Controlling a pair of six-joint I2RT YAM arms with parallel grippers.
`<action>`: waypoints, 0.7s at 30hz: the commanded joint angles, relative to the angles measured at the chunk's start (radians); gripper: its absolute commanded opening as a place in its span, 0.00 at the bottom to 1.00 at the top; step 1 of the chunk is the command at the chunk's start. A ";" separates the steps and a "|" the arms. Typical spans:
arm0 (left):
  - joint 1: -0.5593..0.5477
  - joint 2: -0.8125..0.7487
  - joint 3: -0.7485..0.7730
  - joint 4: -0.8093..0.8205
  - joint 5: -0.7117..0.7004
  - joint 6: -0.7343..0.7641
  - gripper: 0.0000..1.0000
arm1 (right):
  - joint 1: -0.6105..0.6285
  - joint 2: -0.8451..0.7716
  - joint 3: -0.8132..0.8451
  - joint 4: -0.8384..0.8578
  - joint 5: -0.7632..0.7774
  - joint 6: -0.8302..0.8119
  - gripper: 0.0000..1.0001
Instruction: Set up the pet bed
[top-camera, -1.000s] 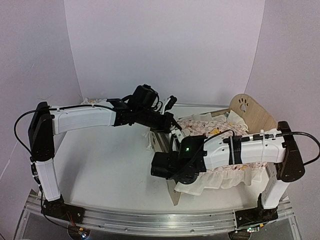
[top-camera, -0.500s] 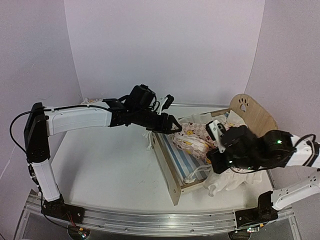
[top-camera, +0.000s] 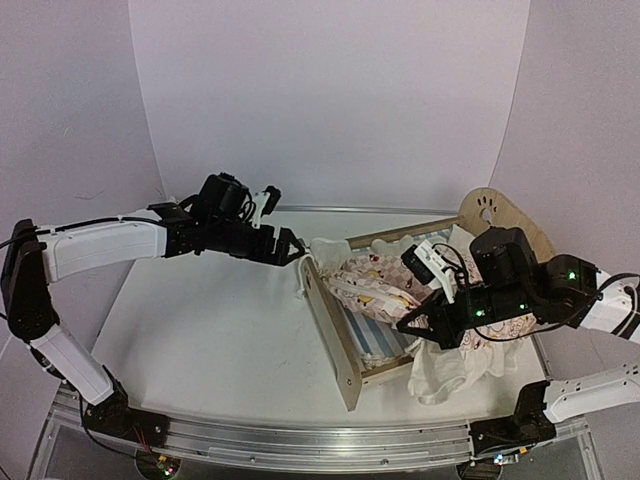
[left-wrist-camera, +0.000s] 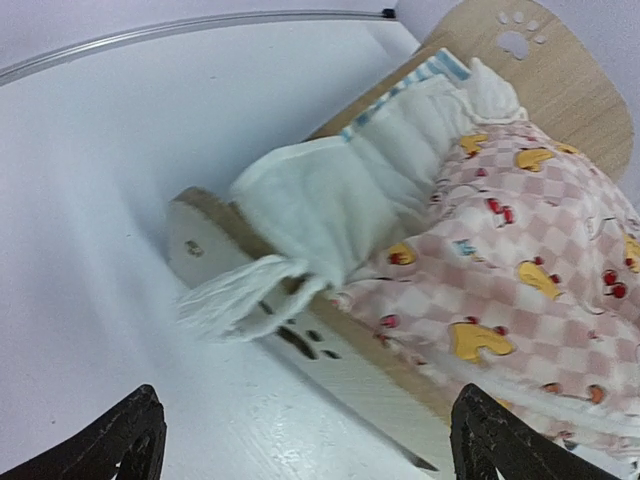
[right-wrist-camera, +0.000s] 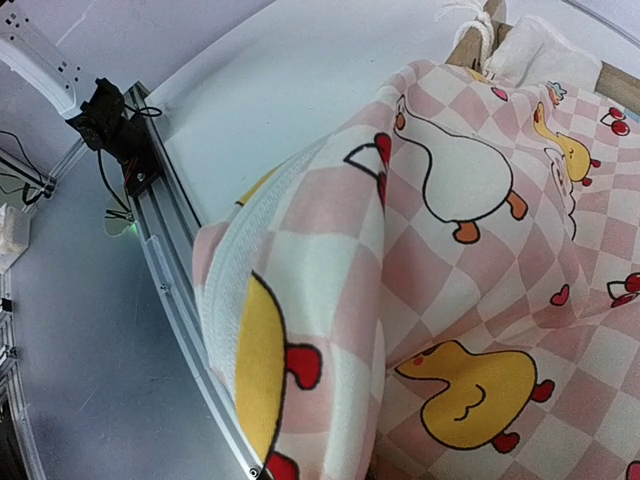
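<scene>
The pet bed (top-camera: 336, 335) is a light plywood frame with a paw-print headboard (top-camera: 497, 215) at the right; a strip of its blue-and-white striped base (top-camera: 385, 345) shows. The pink checkered duck-print cover (top-camera: 375, 280) lies bunched across it and spills over the near right side. My left gripper (top-camera: 286, 246) hovers open just left of the bed's far corner, holding nothing; its wrist view shows the cover's white ruffle (left-wrist-camera: 335, 195) and a tassel (left-wrist-camera: 228, 300) ahead. My right gripper (top-camera: 413, 322) is shut on the cover; cloth (right-wrist-camera: 430, 300) hides its fingers.
The metal base rail (top-camera: 300, 440) runs along the table's near edge and shows in the right wrist view as the rail (right-wrist-camera: 170, 270). White walls close in the back and sides. Bare tabletop (top-camera: 210, 330) lies left of the bed.
My left gripper has opened, let go of the cover's corner and drawn back to the left. My right gripper has shut on the cover and lifted its edge.
</scene>
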 joint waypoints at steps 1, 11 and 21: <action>0.057 -0.014 -0.101 0.126 0.015 0.082 0.99 | -0.033 -0.037 0.056 0.043 -0.071 -0.022 0.00; 0.097 0.184 -0.022 0.292 0.228 0.181 0.92 | -0.053 -0.029 0.072 0.031 -0.028 -0.028 0.00; 0.097 0.317 0.066 0.337 0.273 0.185 0.43 | -0.056 -0.035 0.070 -0.002 -0.013 -0.036 0.00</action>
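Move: At the bed's far-left corner, the tied white cord hangs over the footboard about 12 cm below the open left hand, some 5 cm ahead and 3 cm to its right. The footboard's middle is roughly 10 cm back and 9 cm right; the bunched cushion's middle is about 22 cm right and 2 cm back. From the right hand, still gripping the cushion, the cord lies some 21 cm ahead, 20 cm left and 12 cm below. Sinking about 10 cm and reaching some 4 cm forward, the left hand comes down onto the tied cord at the footboard corner, swinging briefly left and then back to the right, turning about 10 degrees clockwise. Its wide-open fingers close to about half around the cord without pinching it yet. The right hand keeps its shut grip on the cushion, easing up and forward about a centimetre. ##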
